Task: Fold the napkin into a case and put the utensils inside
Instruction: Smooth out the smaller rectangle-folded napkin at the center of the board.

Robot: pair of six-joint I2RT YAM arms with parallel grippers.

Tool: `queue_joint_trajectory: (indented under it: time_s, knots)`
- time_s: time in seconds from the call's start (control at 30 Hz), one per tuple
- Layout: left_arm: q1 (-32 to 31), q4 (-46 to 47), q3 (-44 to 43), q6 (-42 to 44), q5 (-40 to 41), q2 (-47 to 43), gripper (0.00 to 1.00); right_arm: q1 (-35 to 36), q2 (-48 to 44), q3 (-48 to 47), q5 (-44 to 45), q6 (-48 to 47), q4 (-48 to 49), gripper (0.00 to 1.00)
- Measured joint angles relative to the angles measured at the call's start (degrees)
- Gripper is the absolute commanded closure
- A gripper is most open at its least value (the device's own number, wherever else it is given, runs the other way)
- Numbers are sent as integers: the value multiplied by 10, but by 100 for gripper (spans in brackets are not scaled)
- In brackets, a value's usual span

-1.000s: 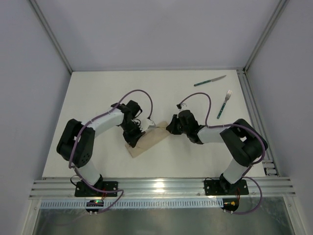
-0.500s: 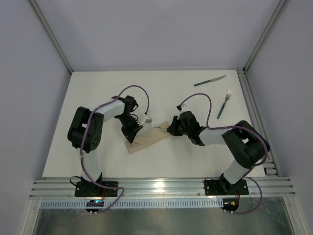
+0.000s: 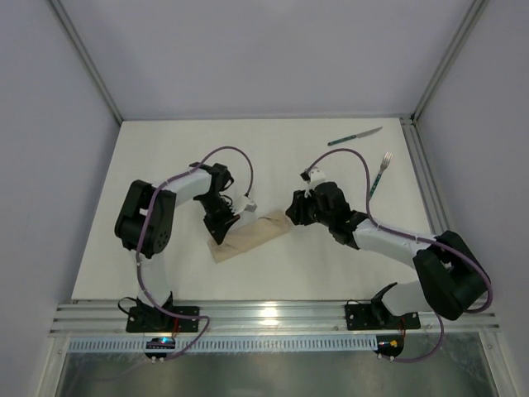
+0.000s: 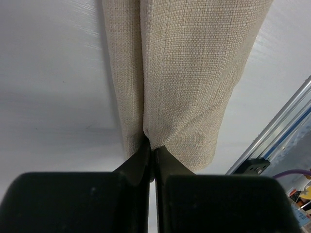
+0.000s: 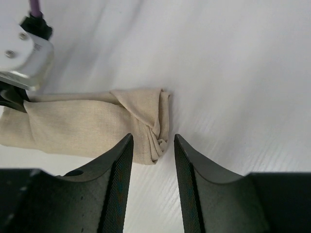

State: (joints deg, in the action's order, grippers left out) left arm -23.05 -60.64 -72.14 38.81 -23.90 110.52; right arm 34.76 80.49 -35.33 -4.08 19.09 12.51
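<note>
The napkin [image 3: 250,235] lies mid-table as a narrow beige oblong, slanting from near left to far right. My left gripper [image 3: 229,225] is on its left part and pinches a fold of the napkin [image 4: 194,73] between shut tips [image 4: 149,145]. My right gripper [image 3: 291,217] hovers at the right end, open, its jaws [image 5: 151,138] straddling the bunched end of the napkin [image 5: 87,128] without touching it. The knife [image 3: 354,136] and fork [image 3: 379,175], both green-handled, lie at the far right, away from both grippers.
An aluminium rail [image 3: 426,178] runs along the table's right edge just beyond the fork. Another rail [image 3: 273,314] crosses the near edge by the arm bases. Grey walls close in the table at the back and sides.
My right gripper has opened and let go of the napkin's right end, and its arm has stretched out to the right. The left arm's elbow shifted earlier; its grip stays shut.
</note>
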Motion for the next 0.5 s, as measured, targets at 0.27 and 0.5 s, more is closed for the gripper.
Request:
queue_joint_trajectory:
  time_s: [0.27,0.5]
  knots:
    - [-9,-7,-1,6,11,0,100,34,37,-77,-31,-85,6,67]
    - [-9,-8,-1,1,18,0,100,61,135,-87,-102,-96,72,93]
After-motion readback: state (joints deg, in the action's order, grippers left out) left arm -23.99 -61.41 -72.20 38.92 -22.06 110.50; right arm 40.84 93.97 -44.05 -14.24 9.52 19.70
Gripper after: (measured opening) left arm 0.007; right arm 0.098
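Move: From the open right gripper, the folded napkin's middle lies about 12 cm left, 4 cm back and 6 cm below. The napkin's right end, with its small turned-over flap, is only some 2 cm left and 1 cm ahead of it, just as low. The left gripper stands on the napkin 21 cm to its left and 7 cm back. From the left gripper, the napkin's middle is roughly 9 cm right, 2 cm ahead and 1 cm lower. Carry the right gripper about 8 cm left, in from the napkin's right end and over its middle part towards the left gripper: arch up some 3.5 cm first, then sink back to the starting height. Turn it about 20 degrees counter-clockwise and shut its half-open fingers nearly together, still clear above the cloth. Keep the left gripper shut on the napkin's left part, in place. ##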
